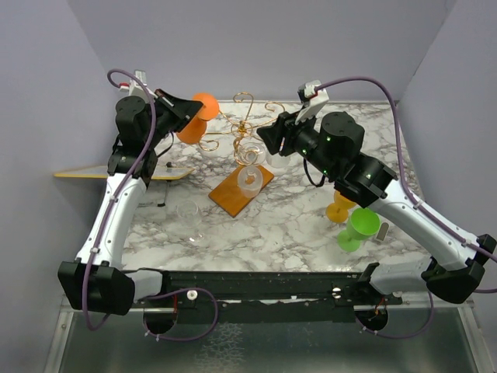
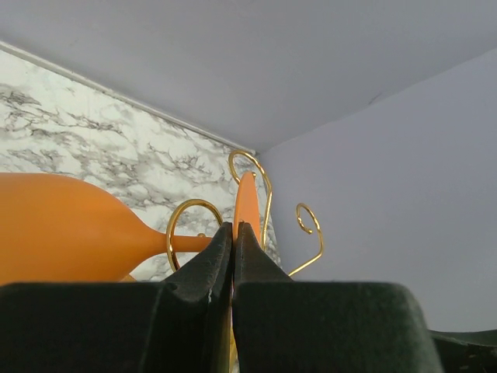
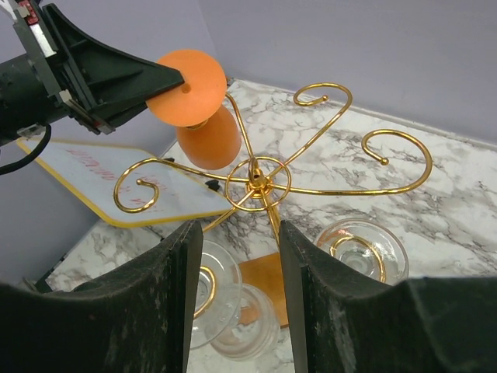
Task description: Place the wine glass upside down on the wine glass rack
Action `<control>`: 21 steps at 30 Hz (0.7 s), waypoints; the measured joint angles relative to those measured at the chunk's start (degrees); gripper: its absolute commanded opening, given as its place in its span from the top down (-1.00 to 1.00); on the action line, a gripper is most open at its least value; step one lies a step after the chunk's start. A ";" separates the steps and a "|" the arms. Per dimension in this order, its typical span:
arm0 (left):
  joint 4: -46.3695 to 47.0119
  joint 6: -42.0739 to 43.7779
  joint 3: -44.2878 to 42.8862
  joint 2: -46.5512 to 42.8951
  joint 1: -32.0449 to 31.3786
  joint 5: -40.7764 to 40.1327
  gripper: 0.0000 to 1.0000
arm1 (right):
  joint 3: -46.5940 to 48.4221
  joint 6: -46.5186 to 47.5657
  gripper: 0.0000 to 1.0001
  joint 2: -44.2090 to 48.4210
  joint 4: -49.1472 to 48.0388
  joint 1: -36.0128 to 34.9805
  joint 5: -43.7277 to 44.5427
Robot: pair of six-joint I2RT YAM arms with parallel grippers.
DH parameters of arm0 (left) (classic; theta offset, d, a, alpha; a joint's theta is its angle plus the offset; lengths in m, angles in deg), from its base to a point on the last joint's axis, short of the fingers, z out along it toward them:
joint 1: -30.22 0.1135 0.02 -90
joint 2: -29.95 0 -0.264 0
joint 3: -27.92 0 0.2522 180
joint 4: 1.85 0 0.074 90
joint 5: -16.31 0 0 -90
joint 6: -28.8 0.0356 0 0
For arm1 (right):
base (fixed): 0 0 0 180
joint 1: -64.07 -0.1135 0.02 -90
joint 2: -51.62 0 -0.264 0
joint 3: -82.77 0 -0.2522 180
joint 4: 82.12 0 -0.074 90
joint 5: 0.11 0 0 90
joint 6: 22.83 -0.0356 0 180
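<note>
The wine glass is orange: its foot disc (image 1: 206, 104) is up and its bowl (image 1: 190, 130) hangs below, tilted. My left gripper (image 1: 186, 111) is shut on the rim of the foot (image 2: 247, 203). In the left wrist view the stem (image 2: 194, 242) crosses a gold scroll loop (image 2: 189, 208) of the wine glass rack (image 1: 245, 132). The rack stands on an orange-brown wooden base (image 1: 233, 196). My right gripper (image 1: 266, 140) is open and empty, held still just to the right of the rack's central hub (image 3: 258, 183). The right wrist view also shows the orange foot (image 3: 186, 87) and bowl (image 3: 210, 140).
Two clear glasses (image 3: 361, 252) (image 3: 213, 287) hang upside down on the rack. Another clear glass (image 1: 189, 217) stands on the marble table at front left. A green glass (image 1: 359, 227) and a yellow-orange glass (image 1: 340, 208) stand at the right. A yellow-edged board (image 1: 116, 172) lies at the left.
</note>
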 measured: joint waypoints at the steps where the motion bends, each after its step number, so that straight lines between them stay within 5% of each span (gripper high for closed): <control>1: -0.46 -0.02 0.02 -0.28 0.07 0.02 0.98 | -0.11 0.00 0.02 0.04 -0.02 0.00 -0.02; 9: -4.42 0.15 0.09 -1.16 0.39 0.07 0.78 | -0.50 -0.07 0.02 0.37 -0.13 0.00 -0.42; 21: -10.51 2.40 0.61 -4.66 0.74 -0.35 -0.04 | -0.96 -1.31 0.01 1.31 -0.31 0.00 -0.98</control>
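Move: The orange wine glass hangs upside down. The left fingertips still pinch its foot at the near left edge, and its middle lies about 8 cm straight below them. The rack's hub is roughly 12 cm to the right and 2 back, slightly lower; the empty front-left loop is some 6 cm back and 3 right, also slightly lower. From the right gripper, the orange glass's middle lies about 8 cm ahead, 15 left and 10 below. Open the left gripper to a bit under half, letting go of the orange glass's foot now that its stem is already in the rack's left rear loop. Ease the hand back from the foot by about 3 cm, sinking some 2 cm and tipping the fingers down about 5 degrees, with one finger kept to either side of the foot's near edge as they part. ##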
